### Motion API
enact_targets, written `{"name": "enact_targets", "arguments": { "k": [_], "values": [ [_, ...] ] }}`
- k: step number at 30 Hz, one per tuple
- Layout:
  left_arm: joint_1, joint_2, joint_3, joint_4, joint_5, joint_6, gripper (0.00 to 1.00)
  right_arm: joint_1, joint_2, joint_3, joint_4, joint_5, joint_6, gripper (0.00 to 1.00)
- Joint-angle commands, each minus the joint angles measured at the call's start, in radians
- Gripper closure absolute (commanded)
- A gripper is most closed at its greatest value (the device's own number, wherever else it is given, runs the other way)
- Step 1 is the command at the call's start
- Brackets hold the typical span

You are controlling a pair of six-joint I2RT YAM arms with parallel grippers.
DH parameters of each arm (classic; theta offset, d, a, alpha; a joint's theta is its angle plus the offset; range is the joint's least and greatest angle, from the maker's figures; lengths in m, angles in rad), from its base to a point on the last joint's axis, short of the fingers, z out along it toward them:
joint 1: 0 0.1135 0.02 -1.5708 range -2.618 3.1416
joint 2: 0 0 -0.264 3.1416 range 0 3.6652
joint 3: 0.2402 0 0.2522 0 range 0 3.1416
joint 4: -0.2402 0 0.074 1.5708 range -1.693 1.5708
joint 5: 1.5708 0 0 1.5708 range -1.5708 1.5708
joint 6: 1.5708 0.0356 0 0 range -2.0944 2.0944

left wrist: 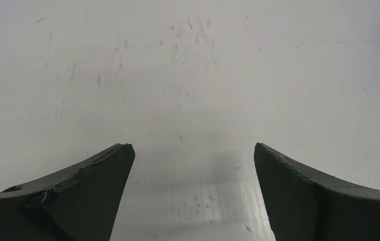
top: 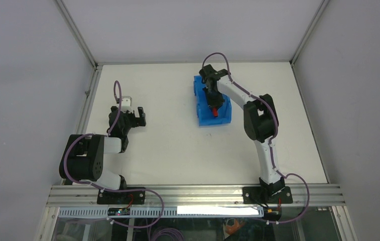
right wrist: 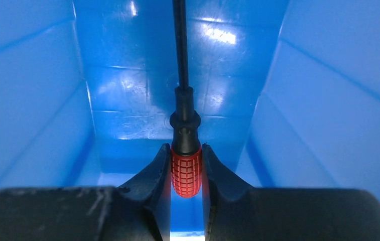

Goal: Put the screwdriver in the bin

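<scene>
The blue bin [top: 205, 116] stands on the white table at centre right. My right gripper [top: 216, 104] reaches down into it and is shut on the screwdriver [top: 215, 112]. In the right wrist view the red handle [right wrist: 186, 170] sits clamped between my two fingers, and the thin black shaft [right wrist: 179, 40] points away over the bin's blue floor [right wrist: 127, 100]. The bin's walls rise on both sides of my right gripper [right wrist: 186, 150]. My left gripper [top: 133, 116] is open and empty over bare table at the left, which also shows in the left wrist view [left wrist: 193, 148].
Metal frame rails run along the table's left edge [top: 88, 95] and near edge [top: 193, 192]. Grey walls enclose the table at the back and sides. The left wrist view shows only scuffed white tabletop [left wrist: 187, 75].
</scene>
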Motion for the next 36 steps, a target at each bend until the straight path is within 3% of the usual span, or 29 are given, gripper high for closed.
{"name": "enact_targets", "arguments": {
  "k": [1, 8, 16, 19, 21, 22, 23, 26, 36],
  "values": [
    [-0.011, 0.001, 0.023, 0.065, 0.016, -0.015, 0.01, 0.016, -0.018, -0.033, 0.083, 0.046, 0.022, 0.81],
    [-0.01, 0.001, 0.023, 0.065, 0.016, -0.015, 0.01, 0.022, -0.082, -0.055, 0.098, 0.061, 0.044, 0.6],
    [-0.01, 0.0, 0.023, 0.065, 0.016, -0.015, 0.01, 0.048, -0.265, -0.063, 0.093, 0.066, 0.057, 0.59],
    [-0.011, 0.001, 0.023, 0.065, 0.016, -0.015, 0.01, 0.049, -0.374, -0.086, 0.099, 0.068, 0.049, 0.54],
    [-0.011, 0.001, 0.023, 0.065, 0.015, -0.015, 0.01, 0.049, -0.465, -0.122, 0.117, 0.071, 0.024, 0.32],
    [-0.011, 0.001, 0.023, 0.065, 0.015, -0.015, 0.01, 0.047, -0.514, -0.154, 0.137, 0.086, 0.012, 0.08],
    [-0.011, 0.0, 0.023, 0.065, 0.015, -0.015, 0.01, 0.046, -0.565, -0.188, 0.156, 0.116, 0.006, 0.02],
    [-0.011, 0.0, 0.023, 0.065, 0.016, -0.015, 0.01, 0.023, -0.716, -0.334, 0.246, 0.192, -0.031, 0.01],
    [-0.011, 0.001, 0.023, 0.065, 0.016, -0.015, 0.01, -0.203, -1.072, -1.005, 0.707, 0.122, 0.004, 0.01]
  ]
}}
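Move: The right hand, already inside the bin, still holds the screwdriver by its red handle, the screwdriver's middle about 2 cm ahead and 1 cm below. The bin's middle is some 3 cm ahead, 1 cm left and 1 cm below; its right wall stands about 7 cm right and 2 cm ahead, its near wall roughly 8 cm back, straight behind. From the idle left hand the bin's middle lies about 37 cm right and 6 cm ahead. The right hand sinks a last 1.5 cm into the bin with the screwdriver and opens its fingers part-way to let go of the handle, then climbs out steeply, some 22 cm from its lowest point, opening them fully on the way and tipping up from nearly straight down by about 35 degrees. Near the top it swings about 13 cm right and draws back 6 to 7 cm, over the right wall and clear of the bin, sinking again by about 5 cm at the end and turning slightly clockwise. ##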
